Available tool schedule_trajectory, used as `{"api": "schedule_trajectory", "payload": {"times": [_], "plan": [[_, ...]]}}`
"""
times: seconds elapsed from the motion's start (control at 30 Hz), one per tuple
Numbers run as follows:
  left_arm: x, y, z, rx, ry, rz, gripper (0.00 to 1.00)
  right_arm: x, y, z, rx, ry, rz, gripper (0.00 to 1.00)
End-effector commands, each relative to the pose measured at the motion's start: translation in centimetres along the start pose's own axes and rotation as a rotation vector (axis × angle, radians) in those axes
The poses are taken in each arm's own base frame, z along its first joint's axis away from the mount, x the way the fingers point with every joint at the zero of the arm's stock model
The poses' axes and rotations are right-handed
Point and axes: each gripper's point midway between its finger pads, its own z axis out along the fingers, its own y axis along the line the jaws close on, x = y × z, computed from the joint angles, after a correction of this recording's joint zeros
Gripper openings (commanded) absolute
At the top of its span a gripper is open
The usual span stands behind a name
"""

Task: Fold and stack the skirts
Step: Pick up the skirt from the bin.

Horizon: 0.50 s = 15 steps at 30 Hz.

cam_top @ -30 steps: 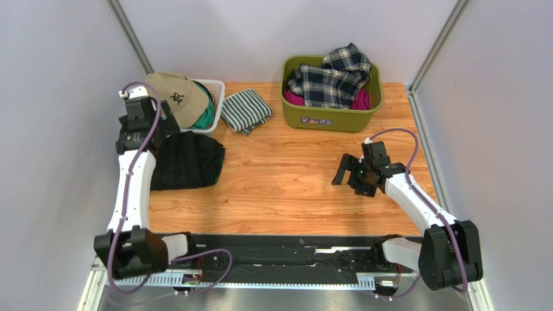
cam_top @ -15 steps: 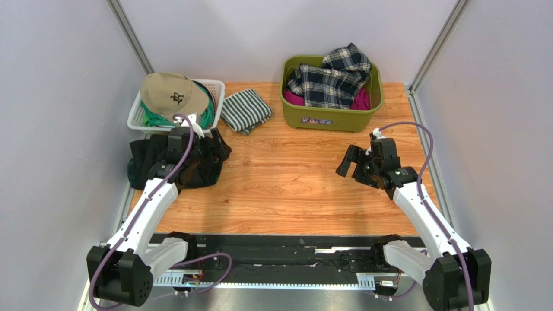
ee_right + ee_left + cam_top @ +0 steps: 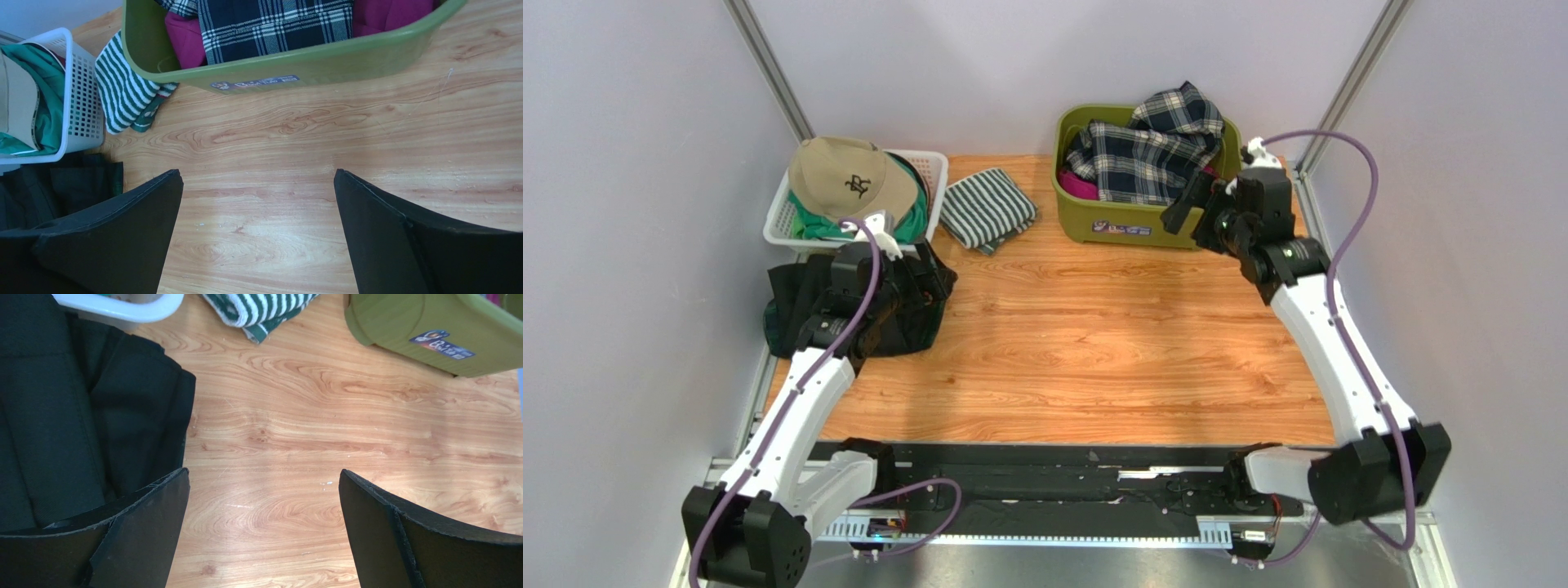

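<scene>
A navy-white plaid skirt (image 3: pixel 1149 147) lies heaped in the green bin (image 3: pixel 1136 223) at the back; the right wrist view shows this plaid skirt (image 3: pixel 276 24) inside the bin (image 3: pixel 294 61). A folded dark skirt pile (image 3: pixel 808 312) lies at the table's left, black in the left wrist view (image 3: pixel 73 416), with a dark green edge at its left. My left gripper (image 3: pixel 934 279) hangs open over the pile's right edge, only bare wood between its fingertips (image 3: pixel 264 478). My right gripper (image 3: pixel 1201 211) is open at the bin's front right corner, holding nothing (image 3: pixel 258 177).
A white basket (image 3: pixel 935 184) with a tan cap (image 3: pixel 848 178) and green cloth stands at the back left. A green-and-white striped folded cloth (image 3: pixel 987 208) lies between basket and bin. Magenta cloth (image 3: pixel 387 12) sits under the plaid skirt. Grey walls close in on three sides.
My right arm has swung from the middle right of the table back to the green bin. My left arm came from beside the basket to the dark pile's right edge, then held.
</scene>
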Motion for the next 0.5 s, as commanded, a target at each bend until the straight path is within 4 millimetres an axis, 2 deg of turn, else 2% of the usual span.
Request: {"api": "schedule_trajectory", "payload": {"times": [0.0, 0.03, 0.07, 0.13, 0.17, 0.2, 0.23, 0.27, 0.3, 0.33, 0.37, 0.4, 0.43, 0.47], "plan": [[-0.8, 0.0, -1.1, -0.007, -0.049, 0.021, 0.99, -4.9, 3.8, 2.1, -0.055, -0.096, -0.056, 0.99], [-0.6, 0.3, -1.3, -0.016, -0.047, 0.021, 0.99, -4.5, 4.3, 3.8, -0.042, -0.068, -0.071, 0.99], [-0.5, 0.5, -1.4, -0.026, -0.047, 0.019, 0.99, -6.2, 5.4, 3.9, -0.052, -0.106, -0.082, 0.99], [-0.5, 0.9, -1.5, -0.053, -0.046, 0.025, 0.99, -7.0, 6.6, 5.5, -0.06, -0.118, -0.132, 0.99], [-0.4, 0.9, -1.5, -0.052, -0.044, 0.026, 0.99, -6.0, 6.2, 8.3, -0.029, -0.08, -0.154, 0.99], [-0.5, 1.0, -1.5, -0.058, -0.045, 0.025, 0.99, -8.0, 7.3, 8.5, -0.032, -0.12, -0.17, 0.99], [-0.4, 1.1, -1.4, -0.06, -0.044, 0.022, 0.99, -7.7, 7.7, 9.6, -0.023, -0.104, -0.192, 0.99], [-0.5, 1.1, -1.4, -0.06, -0.044, 0.025, 0.99, -6.0, 7.2, 12.8, 0.012, -0.044, -0.217, 0.98], [-0.4, 1.1, -1.3, -0.061, -0.041, 0.026, 0.99, -7.6, 8.3, 13.4, 0.002, -0.08, -0.227, 0.97], [-0.1, 1.3, -1.0, -0.066, -0.031, 0.03, 0.99, -7.4, 8.6, 14.8, 0.007, -0.08, -0.247, 0.96], [0.0, 1.4, -0.9, -0.069, -0.026, 0.034, 0.99, -6.6, 7.8, 17.9, 0.051, -0.079, -0.258, 0.95], [0.1, 1.4, -0.7, -0.068, -0.02, 0.034, 0.99, -6.3, 8.0, 19.4, 0.063, -0.09, -0.268, 0.95], [0.3, 1.4, -0.3, -0.065, -0.009, 0.034, 0.99, -8.7, 8.8, 19.8, 0.064, -0.154, -0.263, 0.95], [0.7, 1.2, -0.1, -0.046, 0.009, 0.036, 0.99, -8.6, 8.9, 20.7, 0.069, -0.144, -0.266, 0.95]]}}
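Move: The plaid skirt in the green bin lies about 18 cm ahead of my open right hand, 5 cm to its left and some 13 cm below. The magenta cloth peeps out roughly 10 cm left of the skirt and 5 cm nearer me. The striped towel sits on the table about 30 cm left of my right hand, 11 cm farther out. From my left hand the plaid skirt is some 36 cm to the right and 25 cm ahead. I swing my right hand out over the bin's front rim towards the plaid skirt, about 19 cm forward and 8 cm to the left. It rises only slightly and dips back to the same height as it arrives over the cloth. I keep the fingers wide open and roll the hand's left side down some 10 degrees, touching nothing yet. ##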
